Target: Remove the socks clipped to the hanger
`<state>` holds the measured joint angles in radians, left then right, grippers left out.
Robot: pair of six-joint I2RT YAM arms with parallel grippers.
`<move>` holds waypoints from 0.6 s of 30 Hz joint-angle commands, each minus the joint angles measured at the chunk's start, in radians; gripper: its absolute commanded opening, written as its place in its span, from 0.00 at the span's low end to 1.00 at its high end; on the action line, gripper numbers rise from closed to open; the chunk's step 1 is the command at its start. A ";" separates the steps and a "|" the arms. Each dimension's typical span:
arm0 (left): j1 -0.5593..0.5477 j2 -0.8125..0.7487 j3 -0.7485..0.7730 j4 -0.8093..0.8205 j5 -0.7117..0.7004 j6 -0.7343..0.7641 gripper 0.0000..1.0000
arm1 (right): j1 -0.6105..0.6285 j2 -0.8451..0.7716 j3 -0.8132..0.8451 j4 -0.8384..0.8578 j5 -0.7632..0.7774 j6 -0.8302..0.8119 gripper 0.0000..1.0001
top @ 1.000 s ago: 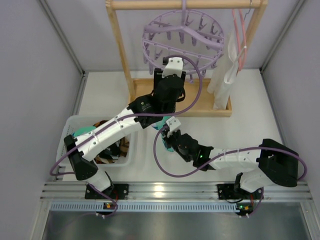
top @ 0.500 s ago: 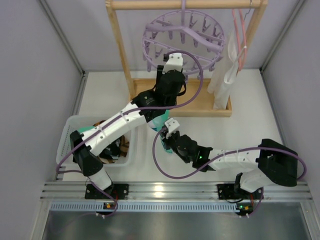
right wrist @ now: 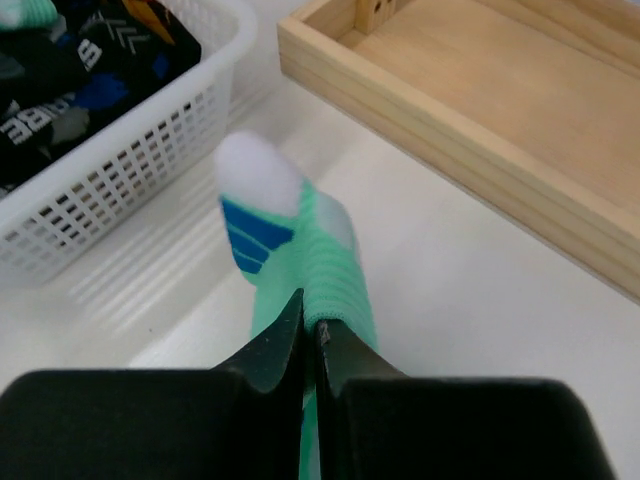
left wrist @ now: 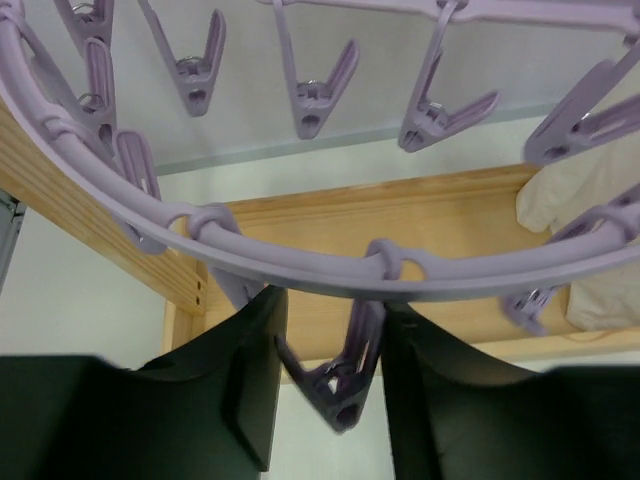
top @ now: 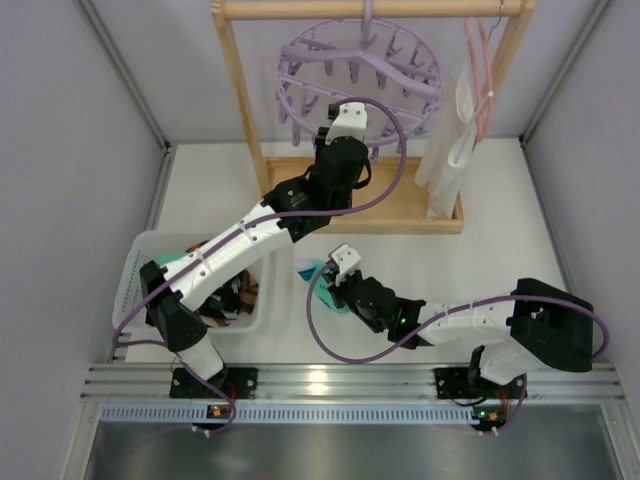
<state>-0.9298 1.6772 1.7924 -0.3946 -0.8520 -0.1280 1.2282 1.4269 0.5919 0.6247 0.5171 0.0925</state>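
The round lavender hanger [top: 360,75] hangs from the wooden rack's top bar. In the left wrist view its ring [left wrist: 300,262] arches overhead and the pegs in sight hang bare. My left gripper [left wrist: 335,310] reaches up under the ring's near side. Its two dark fingers [left wrist: 250,380] press on either side of one dangling clip peg [left wrist: 345,385]. My right gripper [right wrist: 312,325] is shut on the cuff of a teal-and-white sock [right wrist: 300,260] with blue marks, held low over the table [top: 322,285] beside the basket. Other socks [right wrist: 80,70] lie in the basket.
A white slotted basket [top: 140,262] stands at the near left, its wall [right wrist: 150,170] close to the held sock. The wooden rack's tray base [top: 400,210] and left post [top: 243,100] stand behind. A long white cloth [top: 450,150] hangs on a thin pink hanger [top: 480,80] at the right.
My left arm has stayed up at the hanger and its jaws have narrowed around the peg. My right gripper has drawn the teal sock nearer and lower, away from the rack.
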 commanded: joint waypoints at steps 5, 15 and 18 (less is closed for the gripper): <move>0.005 -0.200 -0.177 0.036 0.080 -0.041 0.72 | 0.007 -0.080 -0.053 0.046 -0.047 0.049 0.00; 0.005 -0.574 -0.367 -0.121 -0.106 -0.084 0.98 | -0.064 -0.134 0.073 -0.106 -0.348 0.013 0.00; 0.005 -0.651 -0.360 -0.208 -0.169 -0.090 0.98 | -0.065 -0.105 0.170 -0.143 -0.440 -0.031 0.00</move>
<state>-0.9279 1.0920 1.4311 -0.4999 -0.9066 -0.1967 1.1728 1.3125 0.6266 0.5098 0.2268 0.1062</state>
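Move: The teal sock is already free of the hanger and pinched in the right hand, its middle about 3 cm below those fingers. From there the white basket lies about 26 cm left, 3 cm ahead and 10 cm lower; the wooden base is about 27 cm ahead, 7 cm right and 12 cm lower. From the left hand, still at an empty clip, the sock is roughly 16 cm back, 4 cm left and 25 cm below, the hanger ring's middle 11 cm ahead and 2 cm right, and the basket 14 cm back, 30 cm left and 32 cm down. The empty clip is let go as the left fingers spread wide; that hand backs off the ring, then sweeps left towards the basket, about 14 cm left and 10 cm back, rising near the end. The teal sock stays pinched in the shut right fingers, which dip slightly, then rise some 5 cm, easing back and left while turning about 15 degrees counter-clockwise. ##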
